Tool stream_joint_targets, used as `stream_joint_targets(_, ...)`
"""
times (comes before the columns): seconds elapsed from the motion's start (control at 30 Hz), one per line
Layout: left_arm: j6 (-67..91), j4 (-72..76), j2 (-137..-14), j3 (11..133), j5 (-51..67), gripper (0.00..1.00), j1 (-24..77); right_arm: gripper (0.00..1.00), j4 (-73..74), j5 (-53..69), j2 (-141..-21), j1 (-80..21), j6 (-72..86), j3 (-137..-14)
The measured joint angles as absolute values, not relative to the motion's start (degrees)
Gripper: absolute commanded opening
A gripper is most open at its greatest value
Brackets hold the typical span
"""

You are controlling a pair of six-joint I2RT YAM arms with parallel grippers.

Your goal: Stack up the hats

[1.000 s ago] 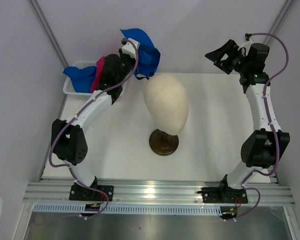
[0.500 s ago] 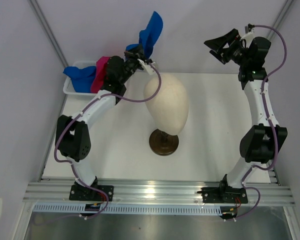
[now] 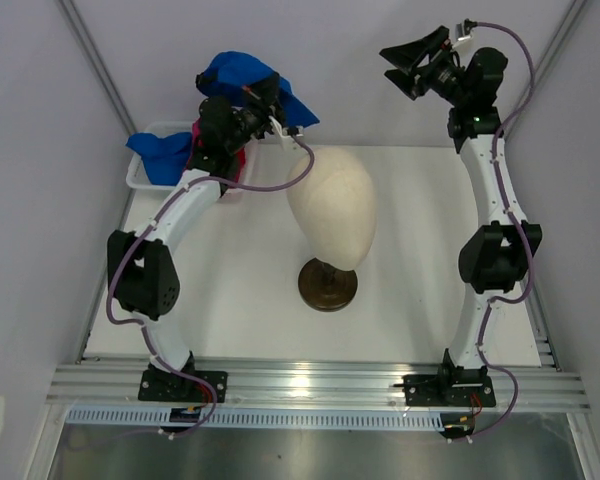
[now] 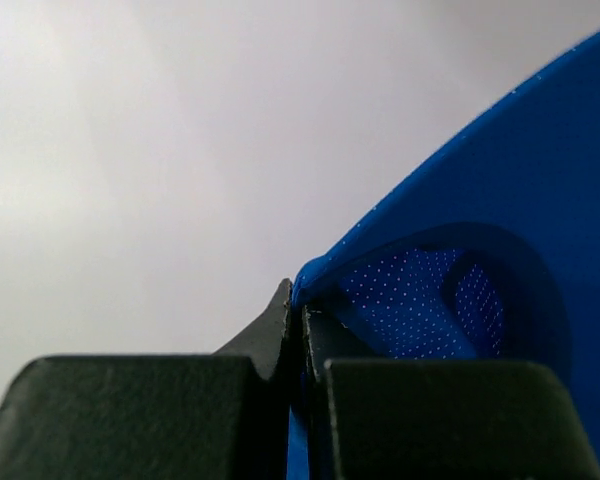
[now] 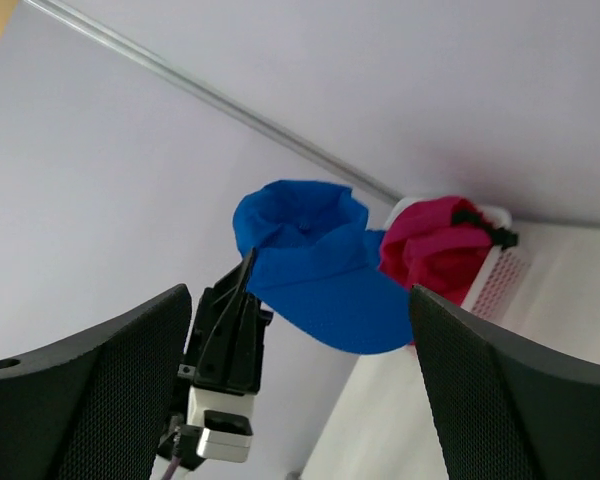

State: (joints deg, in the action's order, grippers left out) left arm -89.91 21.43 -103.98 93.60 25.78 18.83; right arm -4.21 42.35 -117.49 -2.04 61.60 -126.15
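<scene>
My left gripper [image 3: 267, 100] is shut on the edge of a royal blue hat [image 3: 242, 74], holding it in the air behind the cream mannequin head [image 3: 332, 205]. In the left wrist view the cloth [image 4: 500, 250] is pinched between the closed fingers [image 4: 298, 300]. Another blue hat [image 3: 160, 150] and a magenta pink hat [image 5: 440, 240] lie in the white basket [image 3: 140, 178]. My right gripper [image 3: 413, 62] is open and empty, raised at the back right and facing the held hat [image 5: 315, 265], well apart from it.
The mannequin head stands on a dark round base [image 3: 328, 285] mid-table. Walls close in at the back and on both sides. The basket [image 5: 500, 275] sits at the table's back left corner.
The left arm swung the blue hat from brim-up over to the left, above the basket's edge. The right gripper moved left and higher, toward the hat, and stayed open.
</scene>
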Motion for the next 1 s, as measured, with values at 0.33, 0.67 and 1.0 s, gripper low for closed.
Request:
stream_joint_targets(0.33,-87.85,26.22,-109.75,98.70,25.41,0.01,18.65,0.92,-12.29,42.89,-121.05,-10.00,73.87,-121.25)
stream_joint_targets(0.67,-84.47,27.99,-117.64,109.14,21.37,0.01,19.22,0.93,-20.99,40.51,-124.68,-11.25,83.83,-121.10)
stream_joint_targets(1.0,-82.56,28.67,-120.64,111.28,20.14,0.01,21.50,0.91,-21.04,37.71,-130.56,-12.60,88.92,-123.61)
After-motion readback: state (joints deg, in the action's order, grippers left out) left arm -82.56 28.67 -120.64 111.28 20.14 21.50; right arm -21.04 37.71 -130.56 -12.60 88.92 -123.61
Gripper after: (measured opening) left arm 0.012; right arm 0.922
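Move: The left fingers already hold the blue hat by its edge. From the open right gripper, the hat's middle lies about 23 cm to the left, about level front to back and some 5 cm lower. From the left hand, the right gripper is roughly 21 cm to the right and 3 cm higher; the mannequin head stands 26 cm back, 10 cm right and 15 cm lower; the pink hat is 10 cm ahead, 18 cm left and 37 cm down. Still pinching the blue hat's edge, the left hand carries it about 5 cm forward, then drifts to the right towards the right gripper. The wide-open right hand sweeps some 11 cm left, quickly at first, sinking about 7 cm and finally easing forward, while its wrist turns roughly 30 degrees, left side rising and fingers tipping down, to bring its fingers close around the free brim without closing. ##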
